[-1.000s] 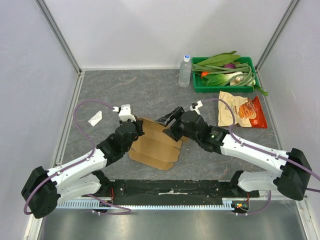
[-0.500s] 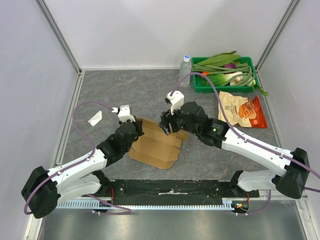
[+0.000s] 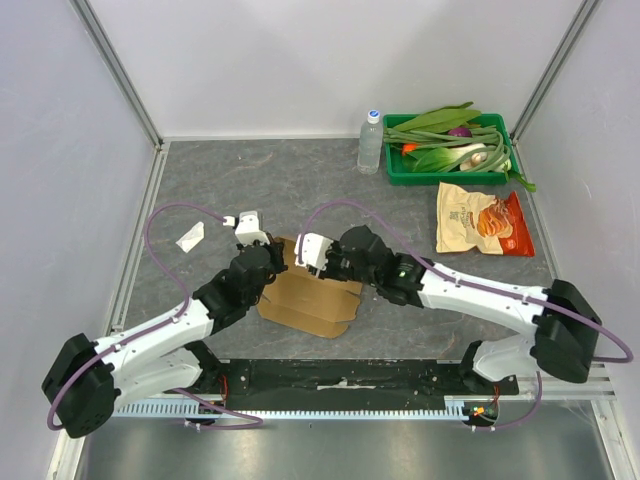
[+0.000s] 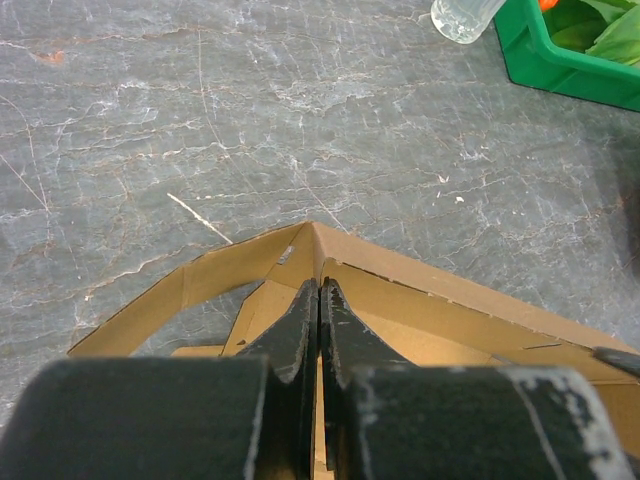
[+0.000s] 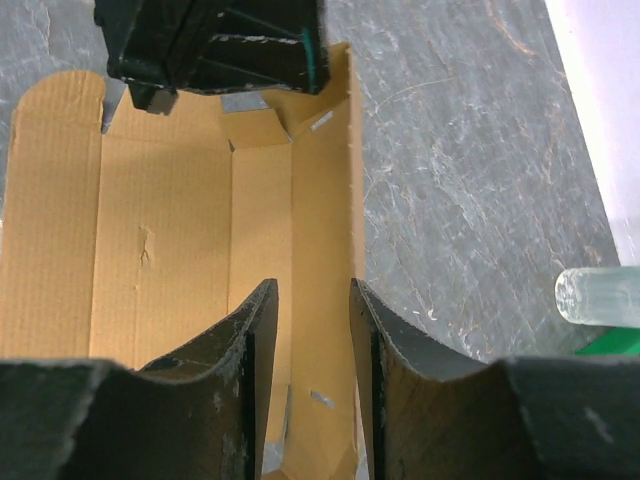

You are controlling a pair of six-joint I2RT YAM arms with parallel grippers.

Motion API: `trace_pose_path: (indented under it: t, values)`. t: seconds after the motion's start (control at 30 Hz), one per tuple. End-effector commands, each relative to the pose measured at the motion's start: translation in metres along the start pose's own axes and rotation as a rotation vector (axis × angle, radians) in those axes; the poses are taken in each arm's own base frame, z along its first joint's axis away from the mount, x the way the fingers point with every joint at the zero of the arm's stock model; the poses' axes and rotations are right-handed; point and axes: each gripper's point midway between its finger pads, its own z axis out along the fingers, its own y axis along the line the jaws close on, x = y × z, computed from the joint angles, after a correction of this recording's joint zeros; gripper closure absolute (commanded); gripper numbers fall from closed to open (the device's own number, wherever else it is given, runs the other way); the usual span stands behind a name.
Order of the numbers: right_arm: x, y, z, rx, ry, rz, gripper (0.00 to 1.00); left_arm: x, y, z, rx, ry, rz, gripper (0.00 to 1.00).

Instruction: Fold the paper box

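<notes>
The paper box (image 3: 312, 302) is a brown cardboard sheet lying partly folded between the arms. My left gripper (image 3: 272, 257) is shut on the box's raised far-left corner. In the left wrist view the fingers (image 4: 320, 290) pinch a thin cardboard edge (image 4: 440, 300) where two walls meet. My right gripper (image 3: 320, 256) is open, over the box's far edge, close to the left gripper. In the right wrist view its fingers (image 5: 310, 292) hang over a narrow panel of the box (image 5: 170, 250), beside an upright wall. The left gripper (image 5: 220, 45) shows at the top.
A water bottle (image 3: 370, 142) and a green tray (image 3: 445, 180) of vegetables stand at the back right. An orange snack bag (image 3: 483, 220) lies right of the box. A white paper scrap (image 3: 190, 236) lies at the left. Side walls enclose the table.
My right arm has come down a little over the box's far edge, beside the left gripper, and its wrist has turned. The left arm has kept its hold and place.
</notes>
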Motion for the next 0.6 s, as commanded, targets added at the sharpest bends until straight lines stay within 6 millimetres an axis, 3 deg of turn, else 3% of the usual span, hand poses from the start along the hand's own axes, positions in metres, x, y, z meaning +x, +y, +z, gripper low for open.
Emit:
trace_pose_path:
  t: [0.0, 0.27, 0.5, 0.57]
  values:
    - [-0.028, -0.008, 0.017, 0.037, -0.073, -0.128, 0.60, -0.010, -0.007, 0.004, 0.003, -0.044, -0.047, 0.98]
    - [-0.021, -0.027, 0.027, 0.222, -0.041, -0.222, 0.78, -0.008, -0.006, 0.003, 0.008, -0.043, -0.046, 0.98]
    - [-0.014, -0.019, 0.038, 0.181, -0.015, -0.295, 0.80, -0.005, -0.006, 0.002, 0.020, -0.039, -0.046, 0.98]
    - [-0.016, -0.015, 0.041, 0.162, -0.031, -0.298, 0.72, -0.006, -0.007, 0.002, 0.024, -0.041, -0.048, 0.98]
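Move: The right gripper, half open, hangs by the box's far wall; the stretch of rim to take lies about 3 cm ahead, 3 cm to its left and 1 cm below. The far-left corner pinched by the left gripper is some 4 cm ahead, 9 cm left and 2 cm lower; the box floor is roughly 6 cm back, 1 cm left and 9 cm down. From the left gripper that rim stretch lies about 6 cm right, 1 cm back, level with it. Bring the right gripper left and forward onto the far wall's rim, about 4 cm in all: first left with a dip of some 2 cm, then mostly forward while rising again. Roll its wrist about 15 degrees and narrow the half-open fingers, without shutting them, so that they come to straddle the rim. Keep the left gripper pinching the corner. ##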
